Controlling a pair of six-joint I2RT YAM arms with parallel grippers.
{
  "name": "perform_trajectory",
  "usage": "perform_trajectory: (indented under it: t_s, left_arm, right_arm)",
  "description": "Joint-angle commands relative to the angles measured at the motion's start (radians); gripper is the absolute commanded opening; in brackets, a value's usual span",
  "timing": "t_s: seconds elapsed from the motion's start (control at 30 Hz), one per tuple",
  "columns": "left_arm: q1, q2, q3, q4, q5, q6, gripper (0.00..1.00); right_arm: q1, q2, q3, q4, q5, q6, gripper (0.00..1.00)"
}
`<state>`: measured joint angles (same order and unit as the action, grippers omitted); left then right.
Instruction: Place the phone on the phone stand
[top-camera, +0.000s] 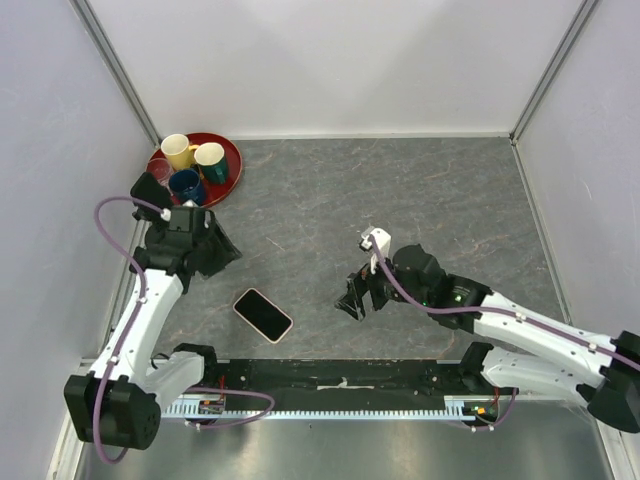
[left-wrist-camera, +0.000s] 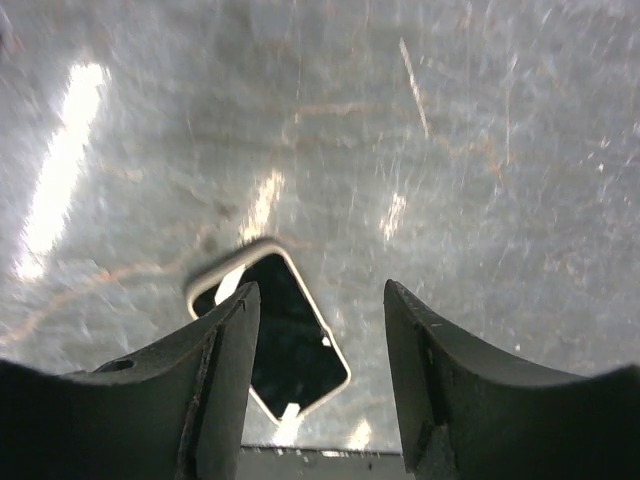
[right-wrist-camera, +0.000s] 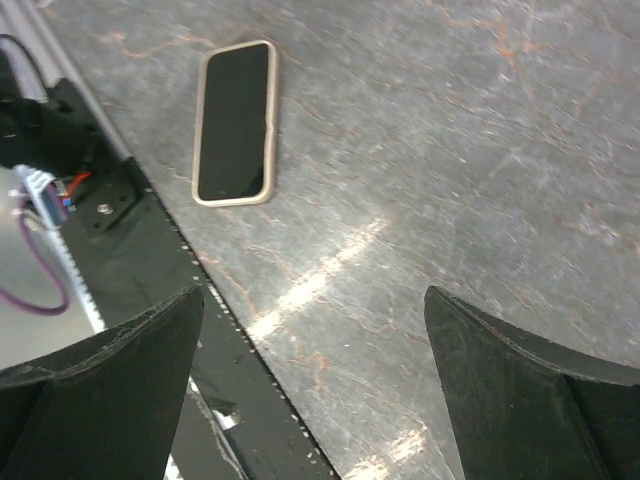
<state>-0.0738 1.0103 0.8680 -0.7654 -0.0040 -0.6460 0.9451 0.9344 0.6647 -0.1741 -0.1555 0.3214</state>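
The phone (top-camera: 263, 315), dark-screened in a pale case, lies flat and face up on the grey table, near its front edge and left of centre. My left gripper (top-camera: 222, 250) hangs just behind and left of it, open and holding nothing. In the left wrist view the phone (left-wrist-camera: 290, 340) lies below the gripper (left-wrist-camera: 320, 290), partly behind the left finger (left-wrist-camera: 225, 360). My right gripper (top-camera: 352, 300) is wide open and empty to the phone's right; its wrist view shows the phone (right-wrist-camera: 235, 125) well ahead of the gripper (right-wrist-camera: 313, 295). A small black object (top-camera: 150, 190) beside the tray looks like the phone stand, partly hidden by the left arm.
A red tray (top-camera: 232, 150) at the back left holds a yellow cup (top-camera: 177, 150), a green cup (top-camera: 210, 155) and a dark blue cup (top-camera: 187, 185). A black rail (top-camera: 330, 375) runs along the table's near edge. Pale walls close in the left, back and right sides.
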Motion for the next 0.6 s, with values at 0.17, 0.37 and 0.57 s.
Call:
perform_trajectory:
  t_s: [0.17, 0.37, 0.57]
  left_arm:
    - [-0.093, -0.081, -0.130, -0.236, 0.035, -0.492, 0.77]
    - [-0.250, -0.085, -0.116, -0.245, -0.048, -0.682, 0.96]
    - [-0.313, 0.089, -0.095, -0.322, -0.070, -0.794, 0.97]
  right_arm:
    - [-0.003, 0.121, 0.127, -0.102, 0.133, 0.005, 0.98]
    - [-0.003, 0.141, 0.130, -0.097, 0.122, 0.027, 0.98]
    - [-0.002, 0.112, 0.125, -0.108, 0.132, 0.028, 0.98]
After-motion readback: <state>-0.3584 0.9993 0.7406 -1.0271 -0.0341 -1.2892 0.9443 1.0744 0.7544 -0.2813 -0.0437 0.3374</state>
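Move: The light-rimmed phone lies flat some 7 cm back from the left hand and about 6 cm to its right, roughly 13 cm below. To that hand's left are a flat-based stand, about 16 cm over and 2 cm ahead, and a round-based stand, 18 cm over and 13 cm ahead. From the right hand the phone lies about 21 cm to the left, 1 cm ahead and 16 cm below. Back towards its base by some 9 cm, with about 5 cm to the right and 6 cm down, the left hand sweeps in over the phone. Its fingers spread from just past half to fully open while the wrist tips down to point nearly straight at the table and twists counter-clockwise, lining up across the phone without touching it. The right hand, wide open and empty, sinks and eases forward a couple of centimetres. ##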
